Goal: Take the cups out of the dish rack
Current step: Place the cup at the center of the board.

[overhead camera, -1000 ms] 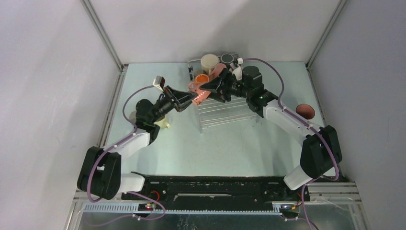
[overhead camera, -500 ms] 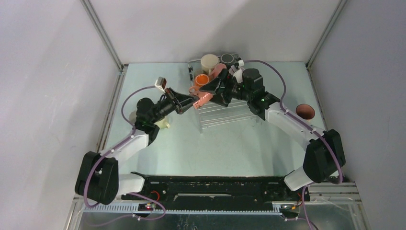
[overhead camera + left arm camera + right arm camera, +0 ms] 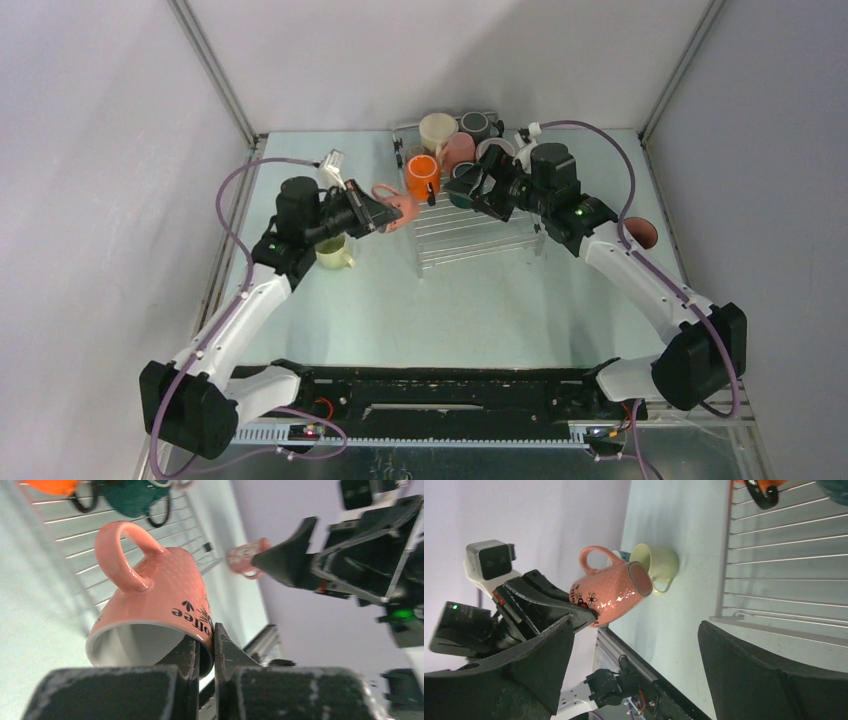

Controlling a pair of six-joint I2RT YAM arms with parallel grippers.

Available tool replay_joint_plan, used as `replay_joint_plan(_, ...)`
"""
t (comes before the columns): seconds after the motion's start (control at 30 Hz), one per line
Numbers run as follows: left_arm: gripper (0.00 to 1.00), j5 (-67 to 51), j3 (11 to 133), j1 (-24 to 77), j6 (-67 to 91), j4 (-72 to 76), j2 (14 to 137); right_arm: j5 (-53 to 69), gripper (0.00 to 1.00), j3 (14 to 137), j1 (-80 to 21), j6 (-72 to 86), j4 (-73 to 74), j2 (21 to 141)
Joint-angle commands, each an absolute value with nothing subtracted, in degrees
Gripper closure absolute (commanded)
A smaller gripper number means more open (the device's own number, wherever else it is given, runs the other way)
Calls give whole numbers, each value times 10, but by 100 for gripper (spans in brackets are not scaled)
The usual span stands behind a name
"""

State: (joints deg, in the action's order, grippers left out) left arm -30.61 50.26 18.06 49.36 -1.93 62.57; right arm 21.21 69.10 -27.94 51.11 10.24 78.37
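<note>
A salmon-pink cup (image 3: 400,207) hangs tilted in the air just left of the dish rack (image 3: 480,240). My left gripper (image 3: 372,216) is shut on its rim (image 3: 204,645), one finger inside and one outside. The same pink cup (image 3: 609,592) shows in the right wrist view. My right gripper (image 3: 462,190) hovers over the rack's far part, open and holding nothing (image 3: 635,625). At the rack's far end stand an orange cup (image 3: 422,170), a cream cup (image 3: 437,128), a pink cup (image 3: 458,150), a dark cup (image 3: 474,123) and a teal cup (image 3: 135,497).
A pale green cup (image 3: 335,252) stands on the table left of the rack, under the left arm. Near the right wall sits a reddish cup (image 3: 638,232). The rack's near ribs (image 3: 784,555) are bare. Walls close in the table on both sides.
The left gripper closed on the pink cup and carried it left, off the rack. The right gripper opened wide and drew back to the right.
</note>
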Motion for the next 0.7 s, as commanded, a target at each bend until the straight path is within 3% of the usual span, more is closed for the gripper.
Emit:
replay_joint_plan(0.0,100,-241,586,181,311,-207,617,179,0,696,-266,449,150,753)
replay_joint_plan(0.27,100,-153,672,191,194,-360,691,166,0,696,-243,413,190,728)
replay_joint_plan(0.67,100,-42,772,223,122,-436,860,159,0,697,-239,388,225,707)
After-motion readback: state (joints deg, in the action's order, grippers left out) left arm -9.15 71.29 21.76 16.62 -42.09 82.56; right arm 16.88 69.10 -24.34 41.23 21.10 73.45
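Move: The bare table just right of the green cup, where my left hand seems to be taking the pink cup, lies about 5 cm left, 3 cm ahead and 27 cm below that hand. The green cup stands some 16 cm left and 5 cm ahead, the blue cup about 23 cm left and 3 cm ahead; the rack's middle is roughly 16 cm ahead, 12 cm right. From my empty right hand that spot is about 16 cm left, level fore and aft. I keep the pink cup's wall pinched at the rim and swing my left hand down about 11 cm, going some 5 cm left early on and then almost straight down beside the green cup. The wrist tips the fingers down some 45 degrees, turning the cup's mouth upward. My right hand, wide open, draws off about 5 cm to the right. ##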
